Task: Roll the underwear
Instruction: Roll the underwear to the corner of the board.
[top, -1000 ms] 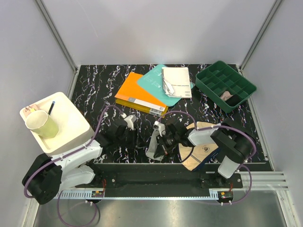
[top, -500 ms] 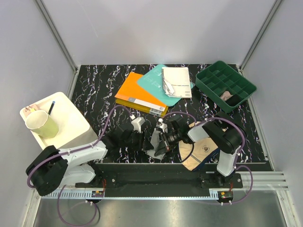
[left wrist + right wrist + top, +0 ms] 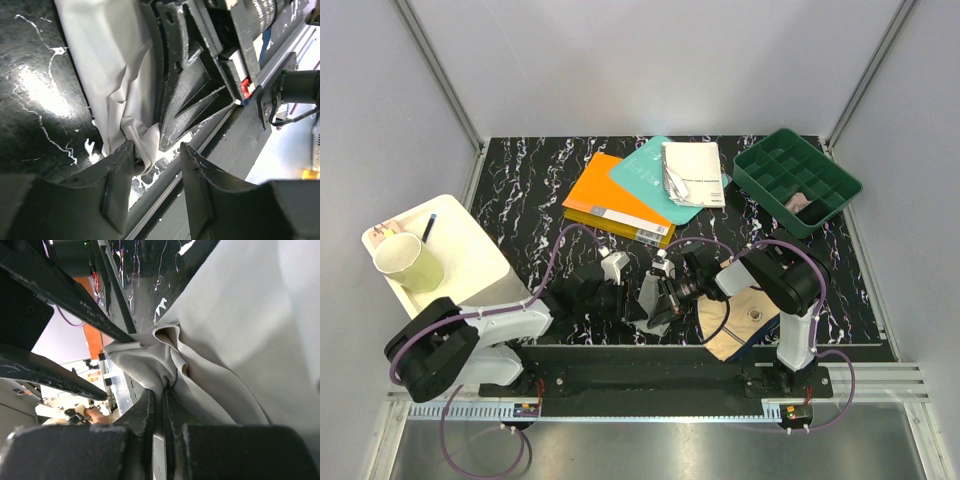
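Note:
The light grey underwear (image 3: pixel 651 310) lies bunched near the table's front edge between my two grippers, and shows as smooth grey fabric (image 3: pixel 107 75) in the left wrist view. My right gripper (image 3: pixel 164 390) is shut on a puckered fold of this grey underwear (image 3: pixel 240 340). My left gripper (image 3: pixel 157 152) is open at the fabric's lower corner. One of its fingers (image 3: pixel 117 180) touches the fold and the fabric lies in the gap between the jaws. The beige underwear (image 3: pixel 744 318) with navy edging lies flat under the right arm.
An orange book (image 3: pixel 613 200), a teal book (image 3: pixel 645 172) and a spiral notebook (image 3: pixel 692 173) lie at the back centre. A green compartment tray (image 3: pixel 767 183) stands back right. A white tray (image 3: pixel 470 255) with a cup (image 3: pixel 408 262) sits at the left. The metal front rail (image 3: pixel 235 145) runs close by.
My left gripper has moved right and nearer, up to the grey underwear beside the right gripper. The right gripper has kept its hold on the fabric while its arm folded in closer.

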`<state>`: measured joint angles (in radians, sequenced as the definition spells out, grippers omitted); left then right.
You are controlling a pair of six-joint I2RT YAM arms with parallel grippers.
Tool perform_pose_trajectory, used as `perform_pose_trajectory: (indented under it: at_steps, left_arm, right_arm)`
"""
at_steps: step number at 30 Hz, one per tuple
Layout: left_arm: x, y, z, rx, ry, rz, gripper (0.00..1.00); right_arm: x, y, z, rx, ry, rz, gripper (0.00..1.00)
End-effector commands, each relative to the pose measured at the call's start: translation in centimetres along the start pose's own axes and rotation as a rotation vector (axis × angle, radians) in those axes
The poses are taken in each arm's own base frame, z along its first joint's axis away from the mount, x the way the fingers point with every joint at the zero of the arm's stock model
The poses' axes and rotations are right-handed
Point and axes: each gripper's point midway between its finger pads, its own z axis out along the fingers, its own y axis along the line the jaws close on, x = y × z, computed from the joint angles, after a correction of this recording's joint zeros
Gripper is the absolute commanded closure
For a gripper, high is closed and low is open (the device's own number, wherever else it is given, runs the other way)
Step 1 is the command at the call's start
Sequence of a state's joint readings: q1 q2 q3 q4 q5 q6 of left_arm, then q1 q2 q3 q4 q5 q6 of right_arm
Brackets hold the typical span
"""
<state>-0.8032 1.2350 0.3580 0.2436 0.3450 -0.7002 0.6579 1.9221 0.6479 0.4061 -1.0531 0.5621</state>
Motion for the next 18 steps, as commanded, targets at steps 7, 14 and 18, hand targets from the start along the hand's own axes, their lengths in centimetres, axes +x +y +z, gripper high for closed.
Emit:
perform_pose_trajectory:
  at_steps: [7,14,18]
  left_arm:
    - [0.9,0.9,1.7,-0.053,0.103,-0.035,0.88]
    - [2.6,2.2,2.6,-0.127,0.217,-0.161,1.0]
    - [2.6,2.5,2.5,-0.131,0.236,-0.213,1.0]
  right_arm:
    - [-1.6,0.1,-0.4,-0.004,-0.044,-0.018,0.98]
    - [-1.6,0.3,-0.9,0.028,-0.073,-0.028,0.69]
    - [-1.6,0.6,-1.4,0.063,-0.091,-0.034,0.53]
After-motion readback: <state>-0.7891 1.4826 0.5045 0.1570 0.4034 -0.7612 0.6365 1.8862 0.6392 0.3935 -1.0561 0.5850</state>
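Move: The underwear's bunched near end lies about 3 cm below the half-open left hand and some 2 cm to its right, level with it in reach; the right fingers still pinch it, with its loose tip about 1 cm to their left. From the left hand, the flat rest of the underwear is centred roughly 6 cm ahead and 4 cm right, and the beige bag some 5 cm ahead and 30 cm right. Sinking about 3 cm and edging right, the left fingers pinch the underwear's bunched end; the right release it. ##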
